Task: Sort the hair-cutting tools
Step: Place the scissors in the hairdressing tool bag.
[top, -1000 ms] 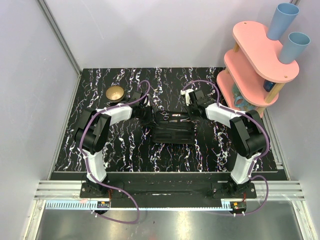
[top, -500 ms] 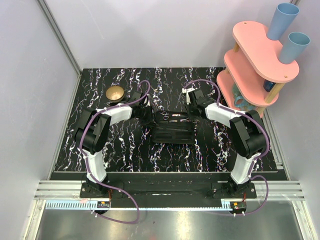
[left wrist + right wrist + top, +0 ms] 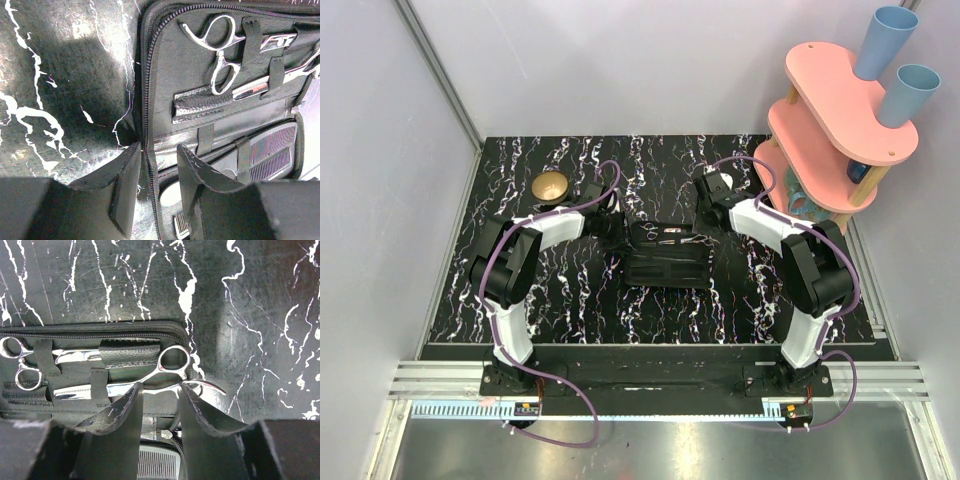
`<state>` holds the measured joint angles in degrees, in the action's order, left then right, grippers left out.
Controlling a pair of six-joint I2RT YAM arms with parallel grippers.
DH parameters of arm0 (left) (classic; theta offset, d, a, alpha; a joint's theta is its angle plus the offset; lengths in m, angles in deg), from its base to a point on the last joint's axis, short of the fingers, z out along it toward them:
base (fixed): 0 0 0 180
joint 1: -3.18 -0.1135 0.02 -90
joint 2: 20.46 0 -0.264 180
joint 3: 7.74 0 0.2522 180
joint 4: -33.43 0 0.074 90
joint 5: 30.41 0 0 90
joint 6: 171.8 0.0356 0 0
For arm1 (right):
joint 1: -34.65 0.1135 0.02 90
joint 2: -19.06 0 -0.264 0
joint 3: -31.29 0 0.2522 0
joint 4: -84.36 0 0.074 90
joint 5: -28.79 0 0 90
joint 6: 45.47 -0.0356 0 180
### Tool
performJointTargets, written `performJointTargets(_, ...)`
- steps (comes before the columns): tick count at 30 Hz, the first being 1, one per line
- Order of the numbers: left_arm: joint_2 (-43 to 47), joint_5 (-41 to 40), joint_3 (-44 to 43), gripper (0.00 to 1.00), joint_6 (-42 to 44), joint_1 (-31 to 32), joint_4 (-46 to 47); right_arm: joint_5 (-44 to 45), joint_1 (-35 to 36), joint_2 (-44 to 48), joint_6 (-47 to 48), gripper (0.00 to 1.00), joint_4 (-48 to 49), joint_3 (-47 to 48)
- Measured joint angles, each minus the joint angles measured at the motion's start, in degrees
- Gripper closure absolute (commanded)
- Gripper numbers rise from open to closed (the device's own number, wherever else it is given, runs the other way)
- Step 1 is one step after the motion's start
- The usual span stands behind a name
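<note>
The black case (image 3: 665,268) lies open mid-table. Two silvery scissors (image 3: 670,237) sit under its straps. In the right wrist view one pair (image 3: 155,371) lies with its ring handle at the case's right end, and another pair (image 3: 75,355) is strapped further left. My right gripper (image 3: 160,386) is open just above that handle, holding nothing. In the left wrist view my left gripper (image 3: 159,147) is open astride the case's zipped left edge (image 3: 146,100): one finger is outside, one inside. Scissors (image 3: 218,55) lie beyond it.
A brass bowl (image 3: 550,185) stands at the back left. A pink tiered shelf (image 3: 830,130) with blue cups (image 3: 885,40) fills the back right corner. A comb (image 3: 270,150) is tucked in the case's lower half. Walls close in the table's left and back.
My right gripper has opened and stayed over the case's right end, leaving the scissors in the case. The left arm has not moved.
</note>
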<state>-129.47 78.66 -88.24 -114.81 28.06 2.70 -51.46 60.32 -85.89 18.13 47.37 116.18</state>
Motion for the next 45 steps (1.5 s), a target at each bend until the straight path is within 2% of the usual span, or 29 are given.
performJointTargets(9,0.0,0.0,0.0,0.60,0.0,0.0,0.0,1.9,0.3,-2.1,-5.2,0.64,0.7,0.0)
performJointTargets(23,0.0,0.0,0.0,0.60,0.0,0.0,0.0,3.4,0.9,-5.1,-2.6,0.71,5.4,0.0)
performJointTargets(35,0.0,0.0,0.0,0.61,0.0,0.0,0.0,5.3,1.2,-5.8,-4.1,0.94,4.2,0.9)
performJointTargets(45,-0.1,1.0,0.0,0.62,0.0,0.0,0.1,8.1,2.1,-6.2,-7.5,1.00,3.0,1.6)
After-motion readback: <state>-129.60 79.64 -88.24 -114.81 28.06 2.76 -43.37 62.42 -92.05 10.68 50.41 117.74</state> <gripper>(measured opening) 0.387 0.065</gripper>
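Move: The thinning scissors' handle, at the bag's right edge, is about 2 cm ahead of the right hand, 1 cm to its right and 3 cm below. At much the same depth, the strap over their blade is 5 cm left and 2 cm ahead of that hand, and the other scissors' middle 7 cm left and 4 cm ahead; the comb's toothed end is straight back some 5 cm. From the left hand the handle lies roughly 18 cm right and 3 cm ahead, about level in height. The right hand's fingertips come to pinch the thinning scissors' handle beside its far ring. To get there the hand sinks and eases forward in steps, about 3 cm down and 1.5 cm forward, its fingers narrowing; it then stays over the handle while they close almost fully and the wrist turns slightly clockwise. ##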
